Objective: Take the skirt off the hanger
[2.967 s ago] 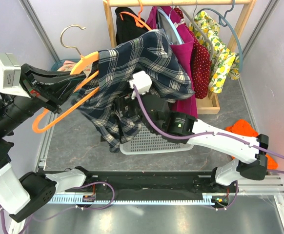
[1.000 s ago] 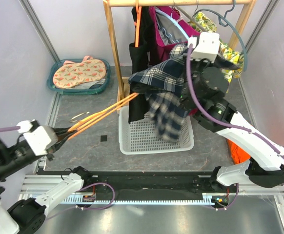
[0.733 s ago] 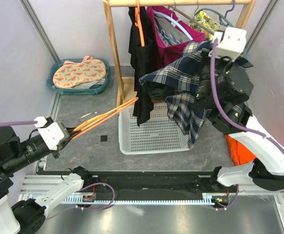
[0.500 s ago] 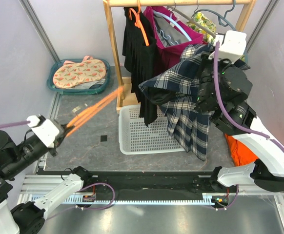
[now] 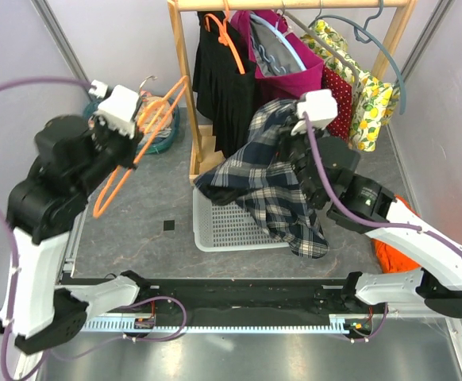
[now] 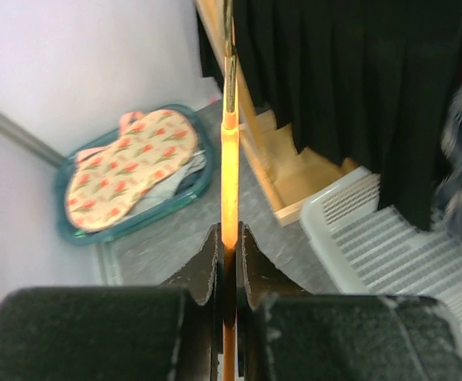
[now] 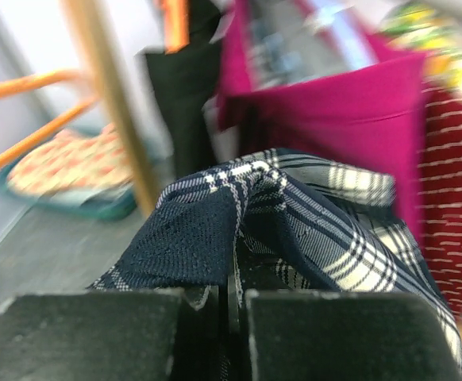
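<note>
The navy plaid skirt (image 5: 267,182) hangs bunched from my right gripper (image 5: 298,151), which is shut on its waistband and mostly covered by the cloth. Its hem droops over the white basket. In the right wrist view the skirt (image 7: 215,230) folds over the shut right gripper (image 7: 232,290). The bare orange hanger (image 5: 158,119) is at the upper left, apart from the skirt. My left gripper (image 5: 128,139) is shut on it. In the left wrist view the hanger (image 6: 229,159) runs straight up out of the left gripper (image 6: 229,238).
A white slatted basket (image 5: 223,230) lies on the floor under the skirt. The wooden rack (image 5: 185,87) behind holds a black garment (image 5: 219,79), a magenta one (image 5: 282,71) and a lemon-print one (image 5: 366,95). A teal bin (image 6: 191,186) holds patterned cloth. Orange cloth (image 5: 390,242) lies at the right.
My left arm has lowered the hanger at the upper left. The right arm has carried the skirt up and rightward over the basket.
</note>
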You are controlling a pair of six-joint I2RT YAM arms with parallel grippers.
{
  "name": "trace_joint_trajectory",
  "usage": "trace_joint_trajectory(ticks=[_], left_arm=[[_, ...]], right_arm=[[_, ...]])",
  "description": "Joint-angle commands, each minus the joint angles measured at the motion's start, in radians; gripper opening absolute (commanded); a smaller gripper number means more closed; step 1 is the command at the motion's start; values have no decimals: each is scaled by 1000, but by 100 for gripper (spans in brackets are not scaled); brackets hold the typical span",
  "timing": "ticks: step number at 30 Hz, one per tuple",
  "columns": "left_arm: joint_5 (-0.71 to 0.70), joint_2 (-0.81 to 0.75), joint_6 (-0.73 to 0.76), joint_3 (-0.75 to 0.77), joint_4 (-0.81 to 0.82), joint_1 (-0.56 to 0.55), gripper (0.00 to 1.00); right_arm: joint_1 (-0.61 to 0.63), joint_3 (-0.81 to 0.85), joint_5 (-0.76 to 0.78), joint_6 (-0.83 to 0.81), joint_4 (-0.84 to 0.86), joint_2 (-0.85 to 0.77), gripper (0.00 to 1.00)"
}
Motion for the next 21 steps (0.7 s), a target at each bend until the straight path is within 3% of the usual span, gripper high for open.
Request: trace_joint_trajectory(ticks=[1, 9, 17, 21], left_arm=[[82, 90, -122, 136, 87, 1, 2], [127, 224, -141, 280, 109, 0, 2], [116, 394, -139, 463, 115, 1, 2], [97, 443, -128, 489, 148, 1, 2]], right_arm=[[42, -45, -187, 82, 82, -17, 0], [127, -116, -247, 132, 67, 101, 0], [156, 156, -273, 85, 33, 327, 0], [133, 51, -237, 134, 28, 373, 0]])
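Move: The white basket, over which the plaid skirt in the right fingers is carried, lies about 4 cm left of the right hand, some 6 cm ahead and 48 cm below. The magenta skirt hangs about 30 cm ahead of that hand, 3 cm right and 3 cm lower. From the left hand, holding the bare orange hanger, the rack bar's left end is roughly 35 cm ahead, 8 cm right and 10 cm up; the black garment is some 30 cm ahead, 18 cm right and 8 cm lower. The plaid skirt, still pinched in the shut right fingers, is swung briskly some 18 cm left and about 12 cm down over the white basket, towards its left side, the wrist turning about 20 degrees counter-clockwise. Meanwhile the orange hanger stays gripped in the left hand, which carries it forward, right and up, around 12 cm in all, towards the rack bar's left end. ##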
